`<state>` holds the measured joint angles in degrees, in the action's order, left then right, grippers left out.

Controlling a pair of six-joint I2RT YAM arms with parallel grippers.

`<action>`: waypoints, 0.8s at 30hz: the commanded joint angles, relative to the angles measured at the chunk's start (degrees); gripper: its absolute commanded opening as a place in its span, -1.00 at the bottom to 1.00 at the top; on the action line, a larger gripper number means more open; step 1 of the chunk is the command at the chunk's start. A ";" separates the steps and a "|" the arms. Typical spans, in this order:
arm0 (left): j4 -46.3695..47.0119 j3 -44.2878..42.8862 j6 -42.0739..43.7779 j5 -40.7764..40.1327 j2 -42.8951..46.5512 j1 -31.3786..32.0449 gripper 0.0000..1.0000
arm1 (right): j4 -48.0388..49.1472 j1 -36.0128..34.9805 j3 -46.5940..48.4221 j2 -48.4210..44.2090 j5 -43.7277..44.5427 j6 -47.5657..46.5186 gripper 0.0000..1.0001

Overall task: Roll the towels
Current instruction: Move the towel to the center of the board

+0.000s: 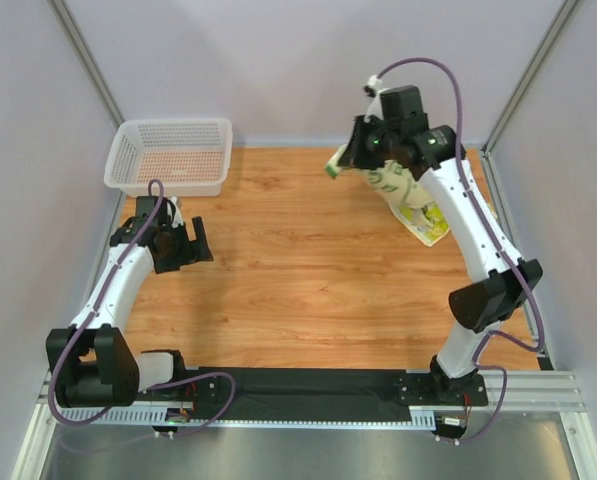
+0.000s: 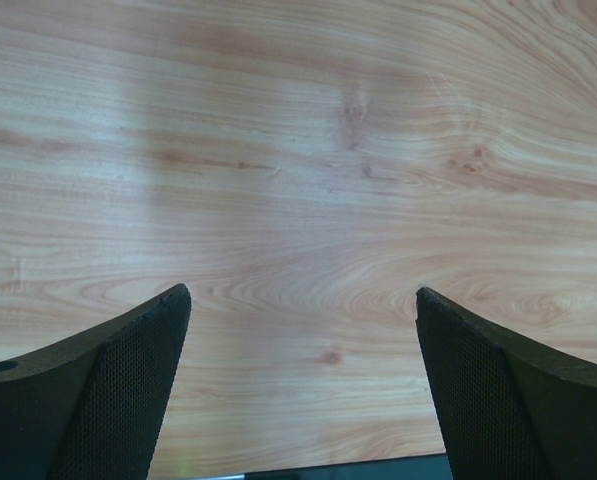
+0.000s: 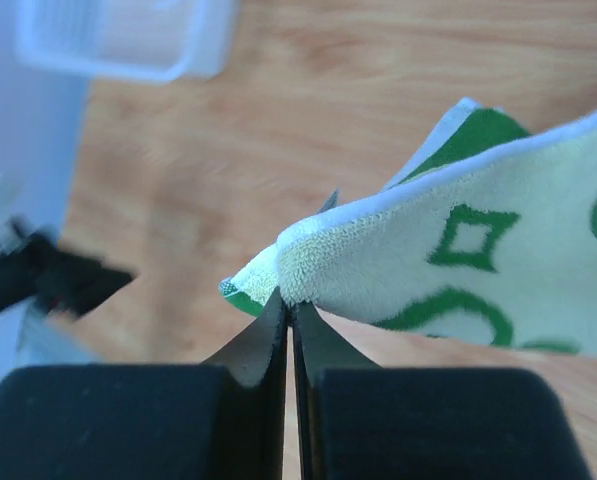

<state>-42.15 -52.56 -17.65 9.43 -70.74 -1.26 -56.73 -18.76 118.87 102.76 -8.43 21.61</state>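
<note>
A lime-yellow towel (image 1: 393, 185) with green squiggles hangs lifted over the far right of the table. My right gripper (image 1: 346, 158) is shut on its edge near one corner. In the right wrist view the fingertips (image 3: 288, 300) pinch the white-hemmed edge, and the towel (image 3: 458, 250) spreads off to the right. White cloth (image 1: 425, 222) with a bright yellow pattern lies on the table under the right arm; I cannot tell whether it is the same towel or another. My left gripper (image 1: 183, 245) hovers open over bare wood at the left. Nothing lies between its fingers (image 2: 128, 385).
A white mesh basket (image 1: 168, 155) stands at the far left corner, just behind the left gripper. Pale walls and metal posts close in the table on three sides. The wooden tabletop (image 2: 308, 180) fills the left wrist view.
</note>
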 commanded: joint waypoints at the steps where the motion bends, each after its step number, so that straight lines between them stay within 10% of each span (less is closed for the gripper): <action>1: 0.84 -0.27 0.77 -0.64 2.01 0.20 0.99 | 3.73 -8.27 -3.29 -0.20 -19.05 4.48 -0.99; 2: 0.84 -0.18 0.60 -0.73 1.92 0.20 1.00 | 4.43 -9.52 -4.42 0.68 -23.70 5.37 -0.99; 6: 0.75 -0.27 0.69 -0.56 1.92 0.20 0.99 | 0.05 -15.23 -3.83 5.78 -24.63 3.81 0.66; 24: -0.29 -1.05 -1.33 -1.43 -3.34 4.15 0.99 | -9.89 -2.25 -4.08 10.09 -5.56 -0.51 0.68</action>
<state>-41.82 -52.56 -17.87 8.86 -70.83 0.58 -64.64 -21.04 115.02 112.42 -17.15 22.41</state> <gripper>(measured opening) 0.996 0.844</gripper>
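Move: The right hand keeps the towel's hem pinched high over the board, the cloth trailing to its right; the board's centre lies about 14 cm back, 13 cm to its left and 27 cm below. The yellow towel lies about 15 cm to the right and level with the hand, 27 cm down; the left gripper is some 34 cm left, 15 cm back and 19 cm lower. From the left hand, the board's centre is about 25 cm right, straight across, 8 cm down. Left and back in one fast swing of about 15 cm by 10 cm, the right hand flings the towel across the board, turning counter-clockwise and opening wide on the way so the hem comes free. It then swings back right and forward while sinking, untwisting and tipping about 20 degrees further down, ending open over the towel some 10 cm lower than it began. ##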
